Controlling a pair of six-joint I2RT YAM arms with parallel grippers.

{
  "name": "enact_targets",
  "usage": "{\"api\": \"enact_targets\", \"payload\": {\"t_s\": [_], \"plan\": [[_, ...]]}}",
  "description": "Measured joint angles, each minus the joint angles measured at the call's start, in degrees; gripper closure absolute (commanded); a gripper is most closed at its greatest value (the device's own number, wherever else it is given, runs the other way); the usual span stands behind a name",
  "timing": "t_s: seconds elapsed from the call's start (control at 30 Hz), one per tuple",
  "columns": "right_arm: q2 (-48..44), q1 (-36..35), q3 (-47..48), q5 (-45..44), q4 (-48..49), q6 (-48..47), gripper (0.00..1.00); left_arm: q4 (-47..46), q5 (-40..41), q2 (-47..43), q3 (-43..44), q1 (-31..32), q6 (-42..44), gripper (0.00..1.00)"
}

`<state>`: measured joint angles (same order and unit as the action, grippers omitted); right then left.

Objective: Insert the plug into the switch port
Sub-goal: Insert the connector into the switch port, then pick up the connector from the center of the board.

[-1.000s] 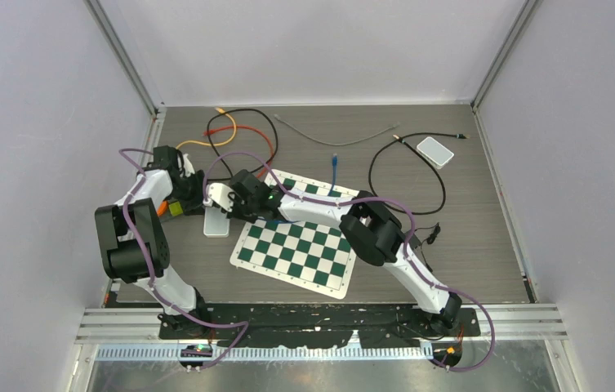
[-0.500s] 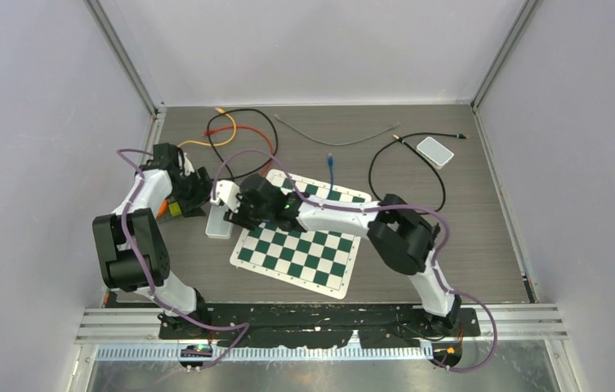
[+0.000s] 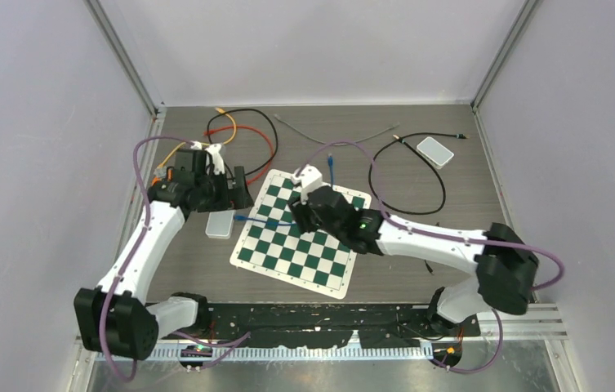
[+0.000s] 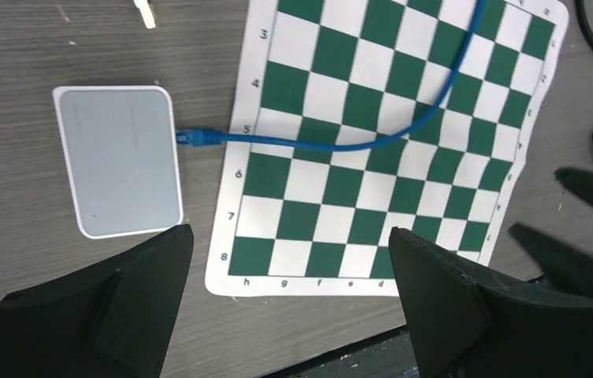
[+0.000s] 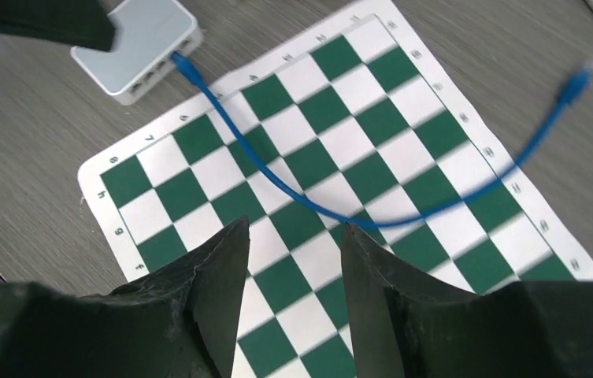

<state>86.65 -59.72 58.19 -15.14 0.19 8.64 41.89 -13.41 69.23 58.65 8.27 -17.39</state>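
The white switch (image 3: 219, 224) lies flat on the table beside the chessboard's left edge, and shows too in the left wrist view (image 4: 120, 161) and the right wrist view (image 5: 139, 47). The blue plug (image 4: 197, 137) sits in a port on the switch's side (image 5: 187, 67). Its blue cable (image 4: 403, 134) curves across the board to a free end (image 5: 576, 79). My left gripper (image 4: 290, 231) hangs open above the switch and the board's corner, holding nothing (image 3: 237, 189). My right gripper (image 5: 294, 226) is open over the board, clear of the cable (image 3: 294, 219).
The green-and-white chessboard mat (image 3: 304, 253) covers the middle of the table. Black, red, orange and grey cables (image 3: 242, 131) lie at the back. A small white box (image 3: 435, 150) rests at the back right. The right arm's fingers (image 4: 592, 189) show in the left wrist view.
Both grippers opened and drew back from the switch: the left one lifted away, the right one pulled off to the right. The plug stays in the switch.
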Motion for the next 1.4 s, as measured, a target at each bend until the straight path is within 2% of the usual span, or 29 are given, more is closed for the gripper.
{"api": "enact_targets", "payload": {"t_s": [0.17,0.27,0.4,0.57,0.67,0.93,1.13,1.4], "plan": [[-9.6,5.4,-6.5,-1.3,-4.2,6.0,0.47,-0.3,-2.5,-7.9,-4.4,2.5,0.2,0.0],[-11.8,14.1,-7.1,1.1,-7.1,7.5,0.47,0.0,-1.6,-12.1,-6.9,2.8,0.1,0.0],[-11.9,22.8,-6.9,-0.5,-11.8,7.3,0.48,0.6,2.4,-15.5,-7.4,2.8,-0.6,0.0],[-5.8,31.8,0.4,-5.3,-20.1,4.4,0.49,0.1,3.3,-22.8,-12.6,3.1,-2.3,0.02],[-1.1,36.8,5.6,-6.9,-23.4,3.1,0.51,-0.1,2.9,-23.8,-12.9,4.8,-2.2,0.02],[9.5,54.2,15.1,-0.6,-31.3,0.7,0.5,-0.3,2.8,-23.1,-12.9,9.4,-1.6,0.02],[21.0,55.2,30.5,2.8,-33.9,-0.4,0.49,-0.3,2.7,-23.1,-12.9,11.3,-1.4,0.03],[30.2,54.6,38.9,6.8,-29.5,12.9,0.48,-0.3,3.0,-23.1,-12.9,11.5,-1.4,0.03]]}}
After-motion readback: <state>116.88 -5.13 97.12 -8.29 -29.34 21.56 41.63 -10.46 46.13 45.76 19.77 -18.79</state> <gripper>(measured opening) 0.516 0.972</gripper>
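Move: From the right hand, what it seems to go for is the black cable's near plug, where the cable crosses itself: about 33 cm ahead, 31 cm to the right and some 13 cm lower. The right-hand white box stands about 9 cm to the right of that plug and 5 cm nearer; the grey cable's end is 5 cm beyond it. The blue cable's free plug lies 25 cm ahead of the hand and 9 cm right. From the left hand the black plug is 31 cm ahead, 46 cm right. Swinging fast to the right and forward, the empty right hand leaves the chess mat for the black plug, some 37 cm right, then presses on forward while edging back left, sinking about 5 cm in all. It turns roughly 55 degrees clockwise and tips its fingers down, gripper still half open. The left hand, wide open, draws back about 7 cm and tilts up a little. ##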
